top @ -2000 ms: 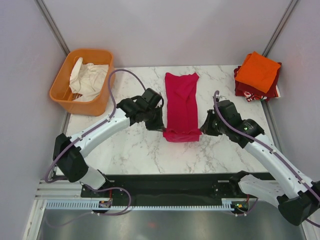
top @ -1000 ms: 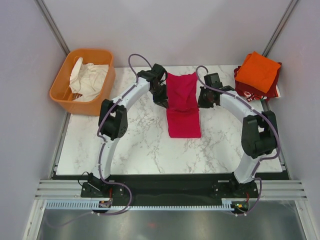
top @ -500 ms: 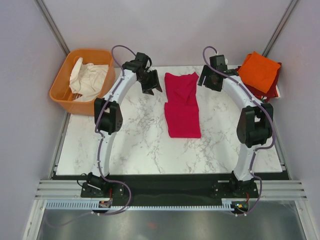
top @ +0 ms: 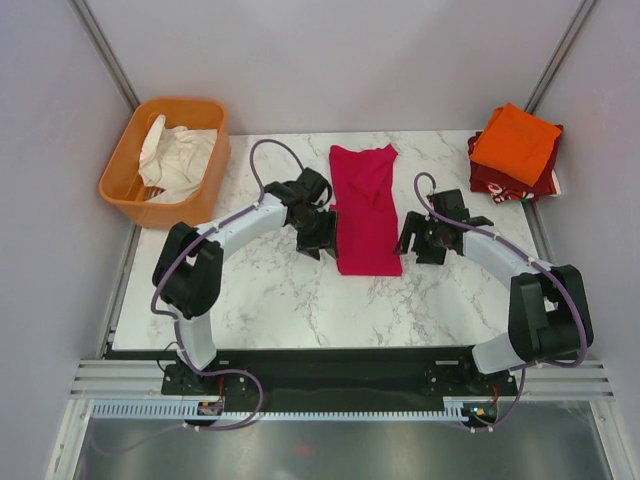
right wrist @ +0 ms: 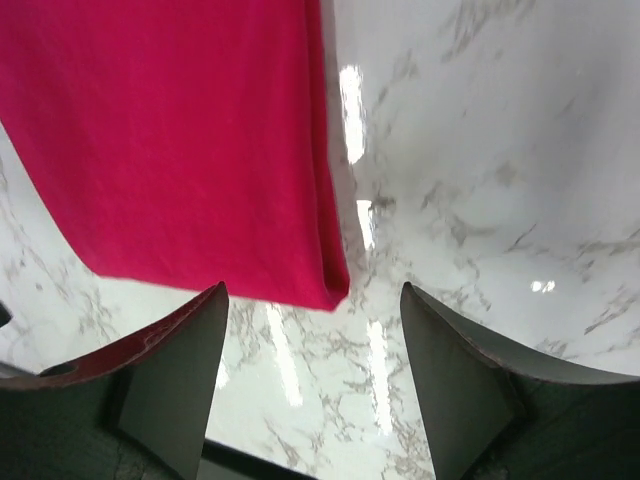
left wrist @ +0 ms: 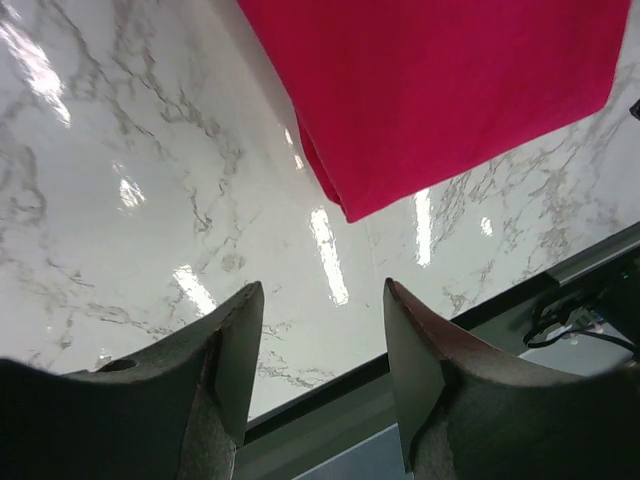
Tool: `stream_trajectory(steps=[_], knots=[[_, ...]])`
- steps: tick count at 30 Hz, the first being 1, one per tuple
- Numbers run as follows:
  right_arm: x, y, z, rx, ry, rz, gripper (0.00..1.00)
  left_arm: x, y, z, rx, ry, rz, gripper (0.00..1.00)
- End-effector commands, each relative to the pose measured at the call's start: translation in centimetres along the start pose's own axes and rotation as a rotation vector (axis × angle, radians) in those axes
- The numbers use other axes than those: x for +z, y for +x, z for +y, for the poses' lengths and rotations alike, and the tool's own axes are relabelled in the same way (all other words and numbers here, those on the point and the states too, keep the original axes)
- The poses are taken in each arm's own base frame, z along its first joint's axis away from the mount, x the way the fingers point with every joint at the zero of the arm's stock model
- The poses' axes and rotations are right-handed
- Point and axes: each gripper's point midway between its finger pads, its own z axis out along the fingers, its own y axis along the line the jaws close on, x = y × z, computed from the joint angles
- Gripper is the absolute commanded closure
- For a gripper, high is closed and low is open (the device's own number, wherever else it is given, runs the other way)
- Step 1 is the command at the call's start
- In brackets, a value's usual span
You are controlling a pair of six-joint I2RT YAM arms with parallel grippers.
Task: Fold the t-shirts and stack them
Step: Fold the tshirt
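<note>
The magenta-pink t-shirt (top: pixel 365 210) lies folded into a long strip at the middle of the marble table. It also shows in the left wrist view (left wrist: pixel 440 90) and the right wrist view (right wrist: pixel 170 140). My left gripper (top: pixel 318 240) is open and empty just left of the strip's near end. My right gripper (top: pixel 418 245) is open and empty just right of it. The bright orange t-shirt (top: pixel 514 142) lies folded on the dark red t-shirt (top: pixel 496 181) at the back right corner.
The orange plastic basket (top: pixel 122 172) holding a white cloth (top: pixel 175 155) stands at the back left. The table's near edge and a black rail (left wrist: pixel 470 320) show below the left gripper. Grey walls enclose the table.
Both arms carried the near end of the pink shirt toward the far end, let it go, then drew back to the near end. Both grippers are now open beside it.
</note>
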Motion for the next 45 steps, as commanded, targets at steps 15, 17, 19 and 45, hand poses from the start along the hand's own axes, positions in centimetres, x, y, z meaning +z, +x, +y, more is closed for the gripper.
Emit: stream_trajectory(steps=[15, 17, 19, 45], knots=[[2.2, 4.1, 0.4, -0.004, -0.158, 0.066, 0.23, 4.0, 4.0, -1.8, 0.038, 0.025, 0.069, 0.41], [2.5, 4.2, 0.4, -0.004, -0.16, 0.071, 0.23, 4.6, 4.1, -1.7, 0.036, 0.017, 0.082, 0.41], [2.6, 4.2, 0.3, -0.007, -0.157, 0.075, 0.23, 5.1, 4.2, -1.5, 0.033, 0.011, 0.092, 0.41], [3.3, 5.2, -0.2, -0.023, -0.156, 0.113, 0.24, 1.5, -4.1, -5.2, 0.044, 0.132, -0.281, 0.37]])
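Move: The t-shirt's near hem lies between the hands. Its left corner is roughly 4 cm to the left hand's right, level with it and 8 cm below; the right corner is about 19 cm to that hand's right, again about level. From the right hand, this right corner lies about 2 cm left, 2 cm back and 6 cm down. The shirt's far sleeve end is some 40 cm ahead of the right hand and 10 cm to its left. Beside the t-shirt's left hem corner, the left hand sinks about 7 cm while easing back and slightly right, pauses low, then rises some 5 cm as it swings forward and right over the shirt's edge, fingers tilting forward-right. At the right corner, the right hand sinks about 4 cm, back and left, tilts slightly and waits close above it. Both grippers stay open. ##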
